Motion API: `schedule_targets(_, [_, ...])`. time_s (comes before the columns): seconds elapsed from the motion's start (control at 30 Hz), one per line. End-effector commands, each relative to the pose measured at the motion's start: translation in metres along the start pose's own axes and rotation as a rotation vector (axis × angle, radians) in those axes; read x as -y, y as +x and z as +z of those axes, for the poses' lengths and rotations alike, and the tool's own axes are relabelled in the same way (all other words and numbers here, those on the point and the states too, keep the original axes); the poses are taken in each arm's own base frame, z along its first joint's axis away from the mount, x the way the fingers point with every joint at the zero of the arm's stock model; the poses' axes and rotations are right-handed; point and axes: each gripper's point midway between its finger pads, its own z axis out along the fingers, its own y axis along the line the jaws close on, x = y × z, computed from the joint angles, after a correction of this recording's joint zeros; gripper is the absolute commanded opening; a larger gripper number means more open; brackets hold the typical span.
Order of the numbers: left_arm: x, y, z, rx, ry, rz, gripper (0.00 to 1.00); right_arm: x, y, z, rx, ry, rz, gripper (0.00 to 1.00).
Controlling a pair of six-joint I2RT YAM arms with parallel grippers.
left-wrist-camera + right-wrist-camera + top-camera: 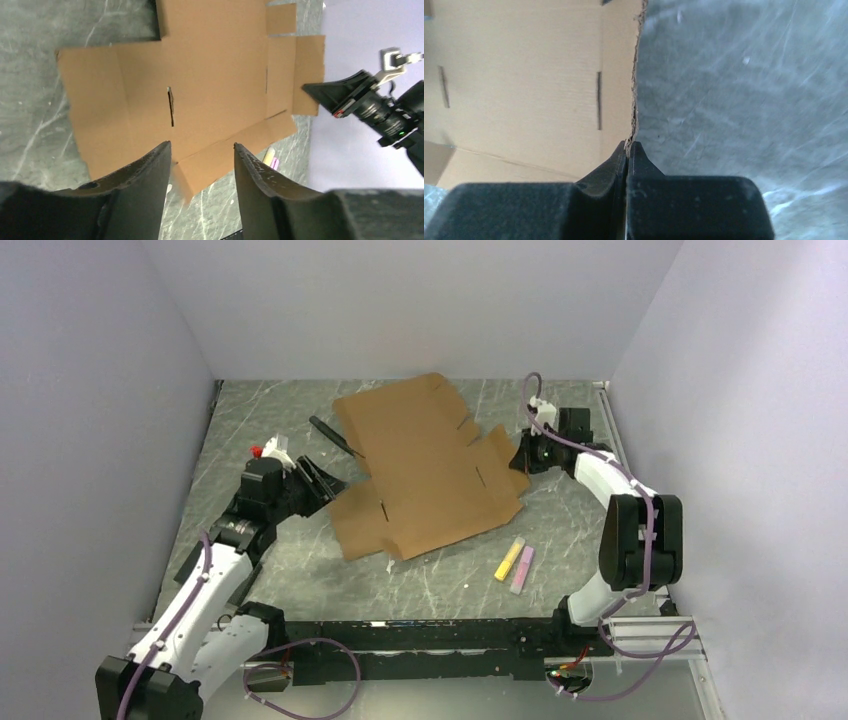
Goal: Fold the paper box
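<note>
The paper box (430, 470) lies unfolded near the middle of the table as a flat brown cardboard sheet with flaps and slots. Its right side is lifted a little. My right gripper (522, 455) is shut on the sheet's right edge. In the right wrist view the fingertips (628, 145) pinch the ragged edge of the cardboard (524, 90). My left gripper (322, 480) hovers at the sheet's left side, open, touching nothing. Past its spread fingers (202, 147), the left wrist view shows the box (210, 85) and the right gripper (320, 92) at its far flap.
A yellow marker (510, 558) and a pink marker (522, 570) lie side by side on the marbled table, just in front of the box's right corner. Pale walls close in the table on three sides. A black rail (420, 635) runs along the near edge.
</note>
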Motion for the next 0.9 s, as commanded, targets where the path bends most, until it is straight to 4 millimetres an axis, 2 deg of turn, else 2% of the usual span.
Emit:
schedule_targets(0.0, [0.027,-0.022,-0.014,-0.002,0.030,0.221,0.56,-0.020,-0.073,-0.039,0.163,-0.047,-0.252,0.00])
schedule_targets(0.1, [0.031,-0.032,-0.018,-0.016,0.003,0.317,0.59,-0.027,-0.098,-0.057,0.192,-0.045,-0.343,0.00])
schedule_targets(0.17, [0.035,-0.040,-0.021,-0.012,-0.003,0.372,0.63,-0.032,-0.123,-0.072,0.226,-0.028,-0.404,0.00])
schedule_targets(0.37, [0.055,-0.072,-0.020,0.036,0.027,0.495,0.76,-0.040,-0.165,-0.105,0.210,0.017,-0.601,0.00])
schedule_targets(0.5, [0.073,-0.100,-0.022,0.117,0.086,0.555,0.85,-0.066,-0.185,-0.120,0.192,0.076,-0.807,0.00])
schedule_targets(0.63, [0.090,-0.121,-0.029,0.197,0.117,0.602,0.97,-0.103,-0.207,-0.147,0.235,0.097,-0.998,0.00])
schedule_targets(0.73, [0.100,-0.126,-0.035,0.216,0.141,0.641,0.98,-0.131,-0.226,-0.171,0.285,0.083,-1.084,0.00])
schedule_targets(0.87, [0.104,-0.124,-0.043,0.228,0.162,0.676,0.99,-0.157,-0.237,-0.200,0.336,0.077,-1.180,0.00])
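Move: The right fingers already pinch the paper box's right flap; the flat box's middle lies about 17 cm to their left, 4 cm farther out and 7 cm lower. The yellow marker is some 14 cm back and 1 cm left, the pink one 16 cm back and 1 cm right. From the half-open, empty left hand the box's middle is about 15 cm ahead, 19 cm right and 17 cm down; the black tube is about 23 cm straight ahead, 17 cm down. Still pinching the flap, the right hand lifts about 30 cm, tipping up; the left rises 12 cm, opening. ##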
